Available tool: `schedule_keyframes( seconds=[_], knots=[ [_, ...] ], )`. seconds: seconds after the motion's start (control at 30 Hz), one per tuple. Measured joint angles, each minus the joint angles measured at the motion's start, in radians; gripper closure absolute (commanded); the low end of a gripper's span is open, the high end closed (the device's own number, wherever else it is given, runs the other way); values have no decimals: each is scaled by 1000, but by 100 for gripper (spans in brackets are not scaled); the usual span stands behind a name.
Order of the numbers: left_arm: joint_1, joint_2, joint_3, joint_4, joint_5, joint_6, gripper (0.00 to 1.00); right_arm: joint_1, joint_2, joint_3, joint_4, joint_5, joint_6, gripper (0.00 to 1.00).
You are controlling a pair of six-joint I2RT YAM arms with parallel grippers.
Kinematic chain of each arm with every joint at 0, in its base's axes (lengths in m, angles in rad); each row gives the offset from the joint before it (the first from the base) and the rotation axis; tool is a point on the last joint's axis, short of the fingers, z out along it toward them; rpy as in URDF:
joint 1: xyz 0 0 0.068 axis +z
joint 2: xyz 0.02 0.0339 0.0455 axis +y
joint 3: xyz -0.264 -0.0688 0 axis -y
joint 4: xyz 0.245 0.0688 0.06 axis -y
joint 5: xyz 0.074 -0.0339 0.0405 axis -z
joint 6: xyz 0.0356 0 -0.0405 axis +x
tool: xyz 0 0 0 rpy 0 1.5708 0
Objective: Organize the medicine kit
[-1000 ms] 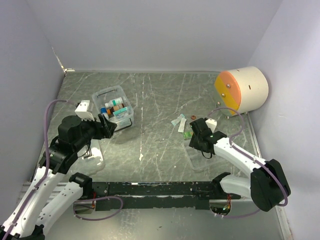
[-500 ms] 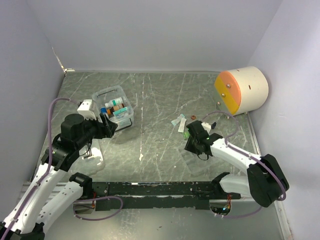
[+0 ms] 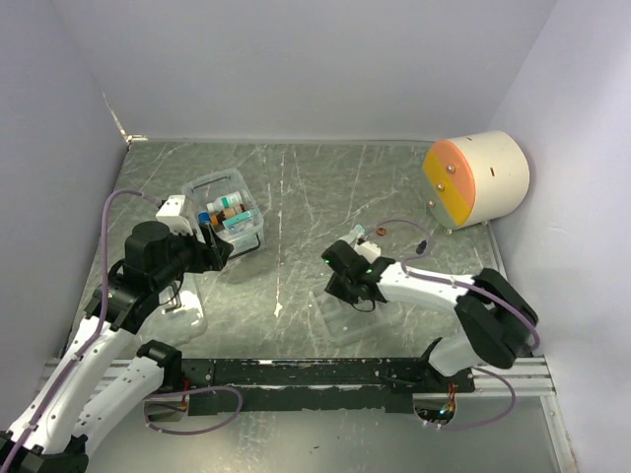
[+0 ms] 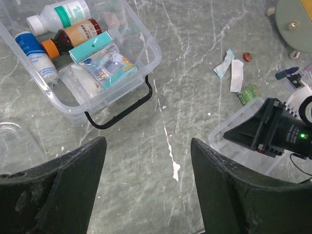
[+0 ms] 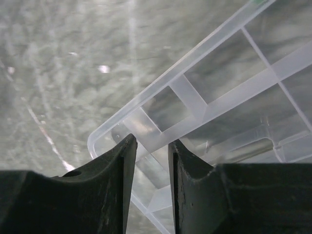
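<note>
The medicine kit's clear box (image 3: 254, 219) stands at the left, holding bottles and a blue sachet pack (image 4: 105, 63); its black wire latch (image 4: 122, 109) hangs off the near wall (image 4: 114, 95). My left gripper (image 3: 212, 246) hovers just in front of the box, jaws wide apart over bare table (image 4: 148, 146). The clear divided tray insert (image 3: 340, 320) lies tilted at the centre. My right gripper (image 3: 340, 284) is part open at one of its divider walls (image 5: 152, 144). A clear lid (image 3: 185, 304) lies under the left arm.
A large cream-and-orange cylinder (image 3: 478, 177) sits at the back right. White and teal sachets (image 4: 230, 68), a green packet (image 4: 248, 93) and a small red cap (image 4: 247, 56) lie right of centre. Walls close in on three sides.
The right gripper has slid the tray insert left toward the table's centre. The left arm has barely shifted.
</note>
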Motion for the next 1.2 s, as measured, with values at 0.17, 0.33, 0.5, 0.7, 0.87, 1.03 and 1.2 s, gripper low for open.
schedule_keyframes(
  seconds=[0.17,0.33,0.5,0.7,0.87,1.03,1.2],
  knots=[
    [0,5,0,0,0,0,20,77,144,141,38,14,45,66],
    [0,13,0,-1,0,0,20,156,306,325,73,11,47,59],
    [0,17,0,-4,0,0,20,172,321,396,78,25,19,46],
    [0,17,0,-4,0,0,20,161,185,381,9,119,-53,27],
    [0,17,0,-4,0,0,20,98,6,321,-28,237,-198,14],
    [0,24,0,-4,0,0,21,-87,-36,231,-31,228,-430,4],
    [0,30,0,-4,0,1,21,-172,11,191,-39,217,-603,0]
  ],
)
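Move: The empty divided tray is right under the right hand's fingertips, which stand in its left part; its middle is about 4 cm to the right, 5 cm back and barely lower. The green pack lies roughly 7 cm ahead and 8 cm right, the white strip 11 cm ahead and 4 cm right, the red cap 14 cm ahead and 10 cm right. From the left hand the tray is some 31 cm right, 10 cm back and 21 cm below. Leftward first, the right hand keeps pushing the tray along the table with its fingertips for about 13 cm, drifting slightly forward. It then lifts clear and arcs back right and forward, some 20 cm rightward, sinking again towards the green pack while the fingers open wide and the wrist tilts them out forward and right. ##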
